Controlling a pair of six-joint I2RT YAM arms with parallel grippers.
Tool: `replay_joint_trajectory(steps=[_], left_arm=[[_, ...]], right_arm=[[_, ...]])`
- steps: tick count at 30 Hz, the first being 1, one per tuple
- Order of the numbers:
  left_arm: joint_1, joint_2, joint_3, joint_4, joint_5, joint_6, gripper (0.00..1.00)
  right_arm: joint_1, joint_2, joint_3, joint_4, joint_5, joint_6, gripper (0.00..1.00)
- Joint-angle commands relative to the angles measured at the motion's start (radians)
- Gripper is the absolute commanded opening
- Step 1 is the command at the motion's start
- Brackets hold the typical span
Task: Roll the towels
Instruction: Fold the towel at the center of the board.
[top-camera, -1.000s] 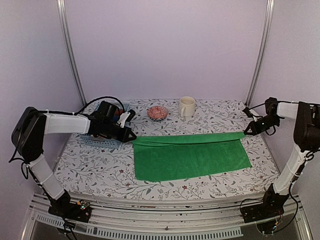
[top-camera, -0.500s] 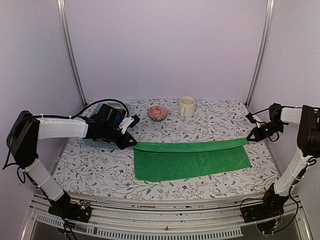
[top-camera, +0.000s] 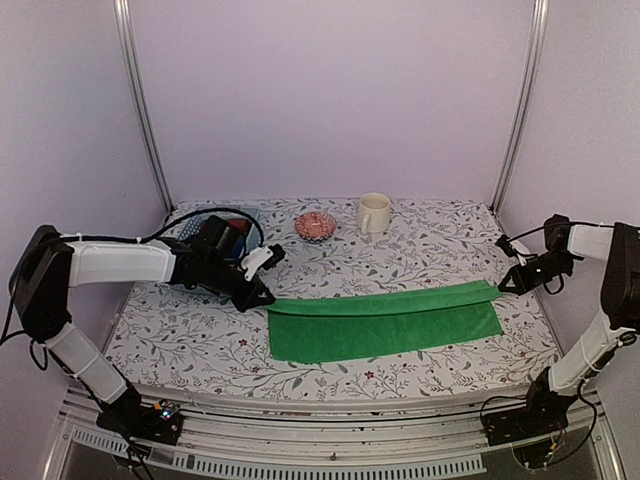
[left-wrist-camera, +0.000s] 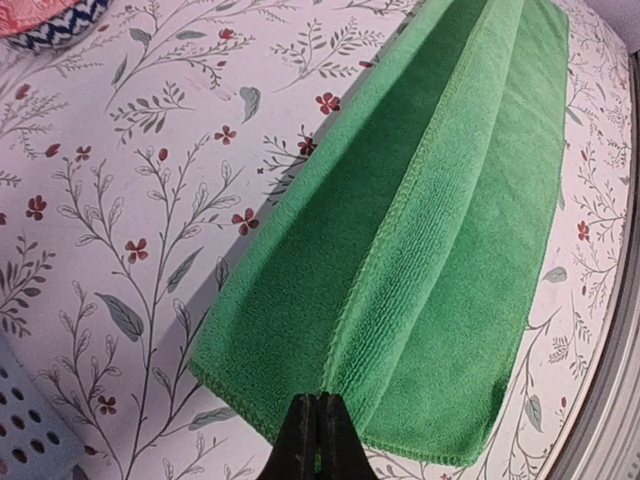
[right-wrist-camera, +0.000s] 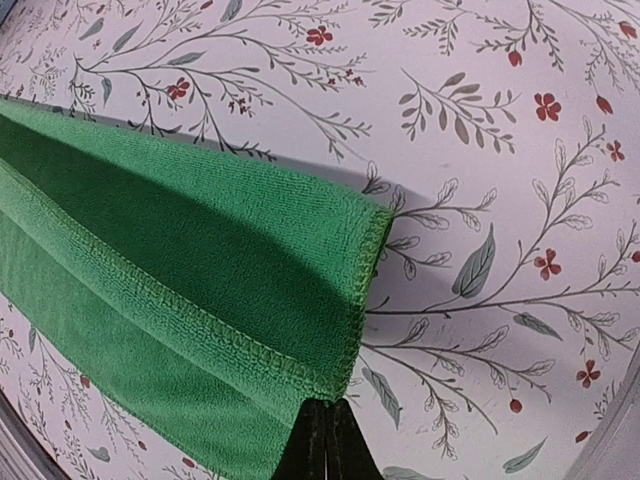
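A bright green towel (top-camera: 385, 322) lies across the front middle of the flowered table, its far edge folded over toward the front. My left gripper (top-camera: 268, 299) is shut on the folded edge at the towel's far left corner; in the left wrist view the towel (left-wrist-camera: 420, 240) stretches away from the closed tips (left-wrist-camera: 319, 402). My right gripper (top-camera: 500, 286) is shut on the far right corner, and the right wrist view shows the stitched hem of the towel (right-wrist-camera: 190, 280) pinched at the tips (right-wrist-camera: 326, 405). No orange towels are in view.
A pale blue perforated basket (top-camera: 192, 283) sits at the back left under my left arm, with dark cloth in it. A small patterned bowl (top-camera: 316, 225) and a cream mug (top-camera: 373, 213) stand at the back middle. Purple walls close in both sides.
Both grippers have carried the towel's far edge toward the front, so the fold now covers more of the towel and the visible green strip is narrower.
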Motion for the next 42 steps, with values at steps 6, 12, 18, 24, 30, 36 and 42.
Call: replay_joint_trajectory(steps=[6, 12, 18, 24, 30, 36, 42], left_arm=[[-0.046, -0.063, -0.056, -0.069, 0.004, 0.035, 0.01], [-0.067, -0.072, -0.073, -0.089, 0.002, 0.044, 0.01], [-0.092, -0.075, -0.098, -0.098, 0.001, 0.051, 0.01], [-0.105, -0.082, -0.121, -0.101, 0.008, 0.058, 0.03], [-0.122, -0.076, -0.125, -0.109, 0.009, 0.070, 0.03], [-0.136, -0.096, -0.125, -0.120, 0.004, 0.087, 0.03], [-0.145, -0.103, -0.125, -0.138, -0.007, 0.110, 0.03]], right_arm=[[-0.049, -0.064, -0.063, -0.011, 0.032, -0.050, 0.02], [-0.055, -0.062, -0.085, -0.018, 0.010, -0.065, 0.03], [-0.056, -0.076, -0.116, -0.031, 0.005, -0.096, 0.02], [-0.055, -0.112, -0.149, -0.039, 0.007, -0.117, 0.02], [-0.057, -0.122, -0.173, -0.039, 0.021, -0.121, 0.02], [-0.058, -0.150, -0.200, -0.040, 0.051, -0.135, 0.02], [-0.071, -0.146, -0.211, -0.035, 0.054, -0.142, 0.02]])
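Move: Each hand holds one corner of the green towel's lifted edge. The towel's near left corner lies about 12 cm back of the left hand and its near right corner some 10 cm back of the right hand, both straight behind and roughly 5 cm lower. From the left hand, the red bowl is some 22 cm ahead and 9 cm right, the basket 18 cm ahead and 11 cm left. From the right hand, the mug is 18 cm ahead and 26 cm left. Both hands, still pinching the lifted edge, carry it back about 7 cm and slightly down towards the near edge. ##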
